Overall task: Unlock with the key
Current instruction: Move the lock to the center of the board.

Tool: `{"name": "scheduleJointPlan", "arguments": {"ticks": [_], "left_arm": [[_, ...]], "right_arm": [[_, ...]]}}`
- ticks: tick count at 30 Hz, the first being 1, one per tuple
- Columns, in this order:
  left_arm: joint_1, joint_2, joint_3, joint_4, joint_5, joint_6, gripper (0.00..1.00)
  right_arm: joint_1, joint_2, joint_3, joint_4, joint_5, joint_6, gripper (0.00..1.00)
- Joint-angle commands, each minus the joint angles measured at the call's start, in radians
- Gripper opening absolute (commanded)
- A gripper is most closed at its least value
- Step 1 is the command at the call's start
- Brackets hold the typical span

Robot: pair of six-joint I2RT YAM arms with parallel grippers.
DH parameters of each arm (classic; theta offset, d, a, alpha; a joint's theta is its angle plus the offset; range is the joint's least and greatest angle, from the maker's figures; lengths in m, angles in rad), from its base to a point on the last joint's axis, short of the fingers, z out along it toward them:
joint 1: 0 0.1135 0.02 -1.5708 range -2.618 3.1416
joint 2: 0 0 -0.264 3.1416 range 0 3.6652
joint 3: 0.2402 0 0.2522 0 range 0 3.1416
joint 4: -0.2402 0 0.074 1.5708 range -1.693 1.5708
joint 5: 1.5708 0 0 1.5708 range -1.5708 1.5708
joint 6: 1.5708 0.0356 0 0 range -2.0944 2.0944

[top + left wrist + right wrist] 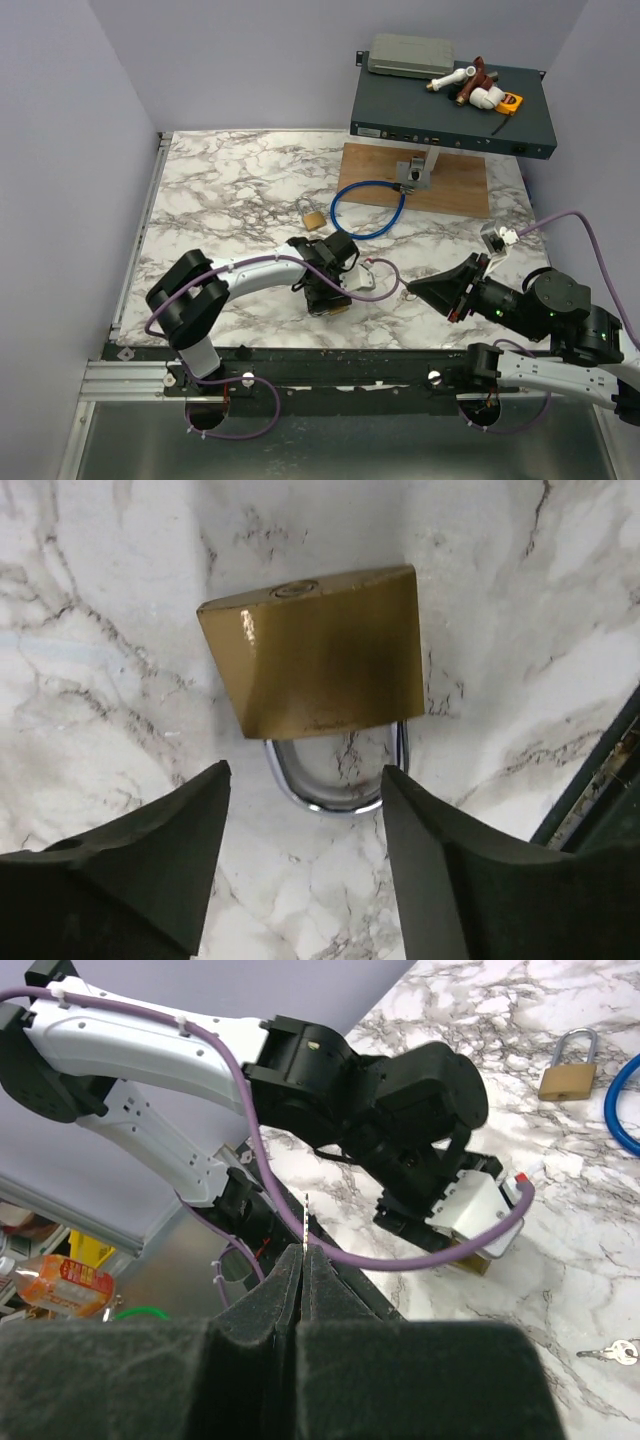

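Note:
A brass padlock (320, 660) lies flat on the marble table (100, 680), its silver shackle (330, 800) pointing toward my left gripper (305, 770). That gripper hovers just above it, open, a finger on either side of the shackle's bend and nothing between them. In the top view the left gripper (325, 292) covers most of this padlock. My right gripper (303, 1250) is shut on the key (304, 1215), whose thin blade sticks out edge-on past the fingertips. It is held high at the right gripper (412, 290), pointing toward the left wrist.
A second brass padlock (312, 217) stands near a blue cable loop (368, 208). Behind them a wooden board (460, 185) carries a grey metal stand (415, 175). A dark equipment case (450, 105) holds assorted parts. Spare keys (610, 1352) lie on the marble.

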Motion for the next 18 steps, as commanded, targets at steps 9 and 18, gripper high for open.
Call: {"name": "scheduleJointPlan", "arguments": {"ticks": [9,18], "left_arm": [[0.046,-0.153,0.109,-0.125,-0.055,-0.053,0.98],[0.196,-0.127,0.17,-0.121,0.148,-0.411,0.98]], "right_arm": [[-0.004,-0.016,0.046,-0.011,0.059,-0.031,0.01],[-0.004,-0.002,0.048,-0.004,0.051,-0.052,0.01]]}}
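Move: The left fingers, already partly open, sit over the shackle of the lock just slid along the marble. The lock's middle is about 3 cm to their right, level with them fore-and-aft, and 2 cm below. The second lock lies some 19 cm straight ahead, the blue hose ring about 20 cm ahead and 11 cm right, and the loose keys roughly 20 cm right and 2 cm farther out. From the right hand the lock lies about 10 cm ahead, 13 cm left and 33 cm below. Open the left gripper the rest of the way and lift it clear of the lock's shackle, about 8 cm up. As it rises, ease it some 5 cm forward towards the second lock, turning the wrist about 20 degrees, mostly counter-clockwise and late. Keep the right gripper shut on its key. ##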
